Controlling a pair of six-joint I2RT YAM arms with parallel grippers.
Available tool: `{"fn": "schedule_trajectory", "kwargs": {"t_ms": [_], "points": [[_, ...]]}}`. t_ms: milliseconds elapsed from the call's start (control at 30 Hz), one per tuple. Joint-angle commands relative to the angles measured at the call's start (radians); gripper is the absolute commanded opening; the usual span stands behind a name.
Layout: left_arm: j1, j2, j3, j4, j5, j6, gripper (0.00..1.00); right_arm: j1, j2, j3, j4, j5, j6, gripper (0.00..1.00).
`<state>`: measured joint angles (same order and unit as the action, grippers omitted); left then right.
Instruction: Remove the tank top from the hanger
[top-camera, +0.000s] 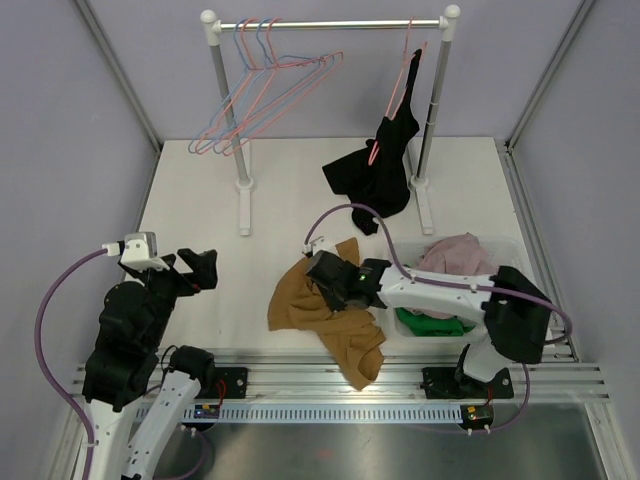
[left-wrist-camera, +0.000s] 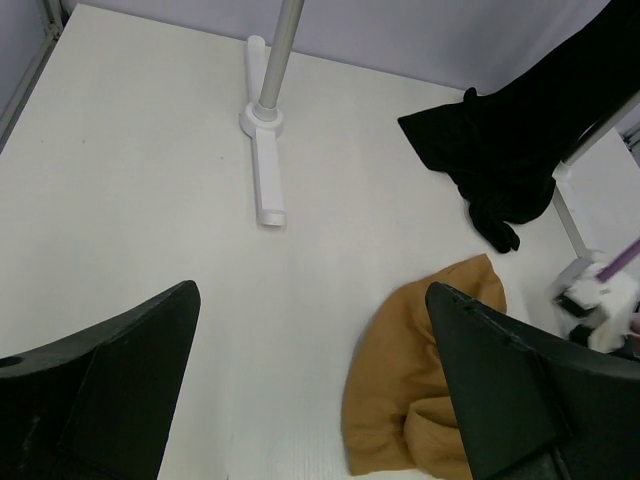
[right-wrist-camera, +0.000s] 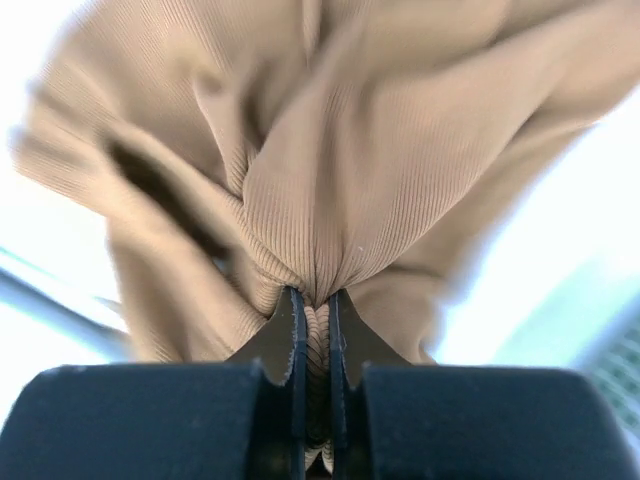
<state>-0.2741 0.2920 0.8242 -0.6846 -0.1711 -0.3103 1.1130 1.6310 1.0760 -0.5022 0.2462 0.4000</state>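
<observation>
A black tank top (top-camera: 375, 180) hangs from a pink hanger (top-camera: 405, 75) at the right end of the rack, its lower part resting on the table; the left wrist view shows the tank top (left-wrist-camera: 520, 150) at top right. A brown ribbed garment (top-camera: 335, 325) lies crumpled on the table in front. My right gripper (top-camera: 320, 283) is shut on a pinched fold of that brown garment (right-wrist-camera: 330, 180), the cloth squeezed between the jaws of the right gripper (right-wrist-camera: 315, 295). My left gripper (top-camera: 197, 268) hovers open at the left, holding nothing; the left gripper (left-wrist-camera: 310, 295) sits left of the brown garment (left-wrist-camera: 400, 400).
A white clothes rack (top-camera: 330, 22) spans the back, with several empty pink and blue hangers (top-camera: 265, 90) at its left end. Its left foot (left-wrist-camera: 265, 170) stands on the table. A clear bin (top-camera: 508, 250) at the right holds pink (top-camera: 455, 255) and green (top-camera: 430, 322) clothes.
</observation>
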Motion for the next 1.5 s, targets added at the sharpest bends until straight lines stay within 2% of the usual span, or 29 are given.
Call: {"fn": "schedule_trajectory", "kwargs": {"t_ms": [0,300,567,667,733,800,933,967,1100,1167,1300,1467], "points": [[0.004,-0.013,-0.005,0.053,-0.028,0.017,0.99,0.008,-0.224,0.123,-0.047,0.157,0.01,0.0],[0.004,-0.016,-0.005,0.051,-0.036,0.016,0.99,0.008,-0.491,0.315,-0.278,0.406,0.034,0.0],[0.006,-0.016,-0.003,0.051,-0.044,0.017,0.99,0.01,-0.597,0.43,-0.534,0.646,0.112,0.0],[0.006,-0.019,-0.005,0.053,-0.045,0.017,0.99,0.008,-0.6,0.446,-0.694,0.798,0.198,0.0],[0.006,-0.017,-0.004,0.051,-0.047,0.016,0.99,-0.01,-0.588,0.447,-0.854,0.87,0.322,0.0],[0.006,-0.022,-0.005,0.049,-0.048,0.014,0.99,-0.037,-0.571,0.409,-0.91,0.869,0.399,0.0],[0.006,-0.028,-0.007,0.054,-0.048,0.013,0.99,-0.191,-0.542,0.277,-0.869,0.78,0.402,0.0],[0.006,-0.028,-0.007,0.053,-0.048,0.013,0.99,-0.279,-0.556,0.245,-0.852,0.78,0.398,0.0],[0.006,-0.024,-0.007,0.053,-0.038,0.016,0.99,-0.458,-0.634,0.24,-0.663,0.682,0.189,0.0],[0.006,-0.024,-0.005,0.053,-0.036,0.016,0.99,-0.527,-0.629,0.292,-0.661,0.674,0.137,0.0],[0.006,-0.028,-0.007,0.051,-0.039,0.014,0.99,-0.603,-0.57,0.367,-0.676,0.69,0.071,0.0],[0.006,-0.034,-0.008,0.051,-0.044,0.016,0.99,-0.68,-0.524,0.362,-0.628,0.659,0.013,0.0]]}}
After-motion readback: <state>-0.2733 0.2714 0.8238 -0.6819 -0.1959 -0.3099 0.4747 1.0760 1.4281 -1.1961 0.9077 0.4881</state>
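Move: The basket, where the held brown tank top is to go, has its middle about 28 cm to the right hand's right, roughly 2 cm ahead and 3 cm below. In it, the pink cloth lies some 27 cm right and 8 cm ahead of that hand, the green cloth about 21 cm right and 4 cm back, both slightly below. From the left hand the basket is around 56 cm right, 2 cm ahead and 25 cm down. Up and to the right in one fast arc, the right hand lifts the still-pinched brown tank top about 30 cm and carries it some 33 cm across over the basket, slightly forward as well. It dips partway there, then rises again; the wrist swings clockwise and its fingers tip upward, staying shut on the cloth. ##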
